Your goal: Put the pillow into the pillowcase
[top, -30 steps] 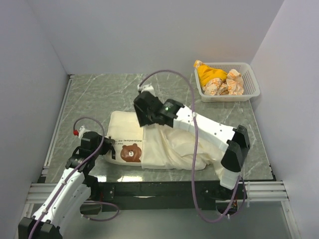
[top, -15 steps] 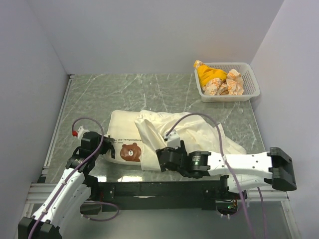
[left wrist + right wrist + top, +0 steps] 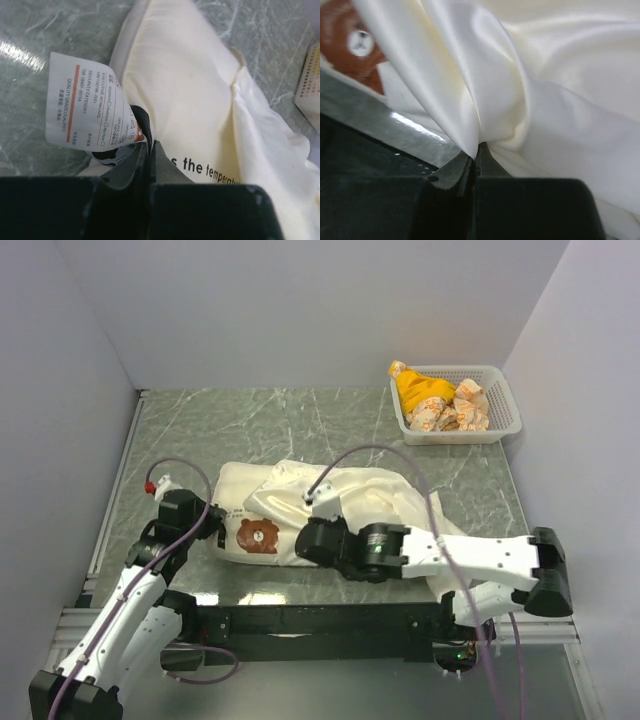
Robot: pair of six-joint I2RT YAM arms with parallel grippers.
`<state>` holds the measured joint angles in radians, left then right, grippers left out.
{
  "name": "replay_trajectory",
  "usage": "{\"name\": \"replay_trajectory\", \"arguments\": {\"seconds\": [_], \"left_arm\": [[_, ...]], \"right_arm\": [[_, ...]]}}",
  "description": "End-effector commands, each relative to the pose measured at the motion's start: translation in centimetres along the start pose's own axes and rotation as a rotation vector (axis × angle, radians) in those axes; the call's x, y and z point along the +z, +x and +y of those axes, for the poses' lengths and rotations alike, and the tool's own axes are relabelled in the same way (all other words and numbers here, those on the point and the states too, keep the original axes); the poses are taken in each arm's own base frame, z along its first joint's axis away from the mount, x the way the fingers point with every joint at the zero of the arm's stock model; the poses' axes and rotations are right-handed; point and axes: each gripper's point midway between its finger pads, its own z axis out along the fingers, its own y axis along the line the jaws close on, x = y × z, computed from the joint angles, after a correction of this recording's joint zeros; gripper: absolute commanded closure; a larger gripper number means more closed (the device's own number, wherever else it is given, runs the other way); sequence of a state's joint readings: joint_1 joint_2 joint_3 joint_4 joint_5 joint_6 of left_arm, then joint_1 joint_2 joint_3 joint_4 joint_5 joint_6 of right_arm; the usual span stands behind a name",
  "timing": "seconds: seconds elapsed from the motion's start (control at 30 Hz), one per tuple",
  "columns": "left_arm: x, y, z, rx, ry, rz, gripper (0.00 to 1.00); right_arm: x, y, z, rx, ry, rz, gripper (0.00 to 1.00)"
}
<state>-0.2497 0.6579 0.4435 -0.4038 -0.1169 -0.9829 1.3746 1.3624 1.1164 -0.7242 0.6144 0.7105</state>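
Observation:
The pillow (image 3: pixel 236 492) lies on the grey table, its bear print (image 3: pixel 262 536) facing up near the front edge. The pillowcase (image 3: pixel 385 502) is drawn over its right part, up to beside the bear. My left gripper (image 3: pixel 210 526) is shut on the pillow's left edge; the left wrist view shows its jaws (image 3: pixel 148 150) closed at the seam by a white care label (image 3: pixel 82 107), with the pillow (image 3: pixel 180 95) beyond. My right gripper (image 3: pixel 304 540) is shut on the pillowcase's near edge; the right wrist view shows cloth (image 3: pixel 520 90) pinched in it (image 3: pixel 479 148), next to the bear (image 3: pixel 350 45).
A white basket (image 3: pixel 455 436) with a yellow cloth and wrapped items stands at the back right. The table's front edge runs just below the pillow and the right gripper. Side walls close the table on the left and right.
My right arm swung from the pillow's far side to its near edge and took the pillowcase there. The pillowcase's edge moved left over the pillow. The left gripper shifted slightly away with the pillow.

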Motion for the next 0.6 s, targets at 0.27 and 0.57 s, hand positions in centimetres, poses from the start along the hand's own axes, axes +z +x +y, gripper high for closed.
{"name": "replay_trajectory", "arguments": {"seconds": [0.27,0.57], "left_arm": [[-9.3,-0.7,-11.9,0.237,0.389,0.172,0.61],[-10.2,-3.3,-16.6,0.253,0.468,0.136,0.15]], "right_arm": [[-11.7,-21.2,-3.4,0.209,-0.366,-0.357,1.0],[5.6,-14.5,-6.0,0.302,-0.235,-0.062,1.0]]}}
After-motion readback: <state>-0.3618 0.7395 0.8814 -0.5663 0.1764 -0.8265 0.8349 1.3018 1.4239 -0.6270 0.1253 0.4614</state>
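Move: About 10 cm to the left hand's right, 4 cm ahead and a little lower, lies the pillowcase's mouth; the bear print is some 8 cm to its right, 1 cm back and 4 cm down. For the right hand, which already holds a fold of the case, the case's far edge is roughly 19 cm ahead, 1 cm left and 9 cm below, with the bear print about 10 cm left, 5 cm ahead and 9 cm down. Hauling the still-pinched fold upward, the right hand climbs fast by about 23 cm, then sweeps forward over the case some 12 cm while sinking back 8 cm, its left side rolled up and its fingers kept shut. The left hand opens off the pillow's left end, lifts some 14 cm and swings about 7 cm right above the pillow, turning clockwise. ##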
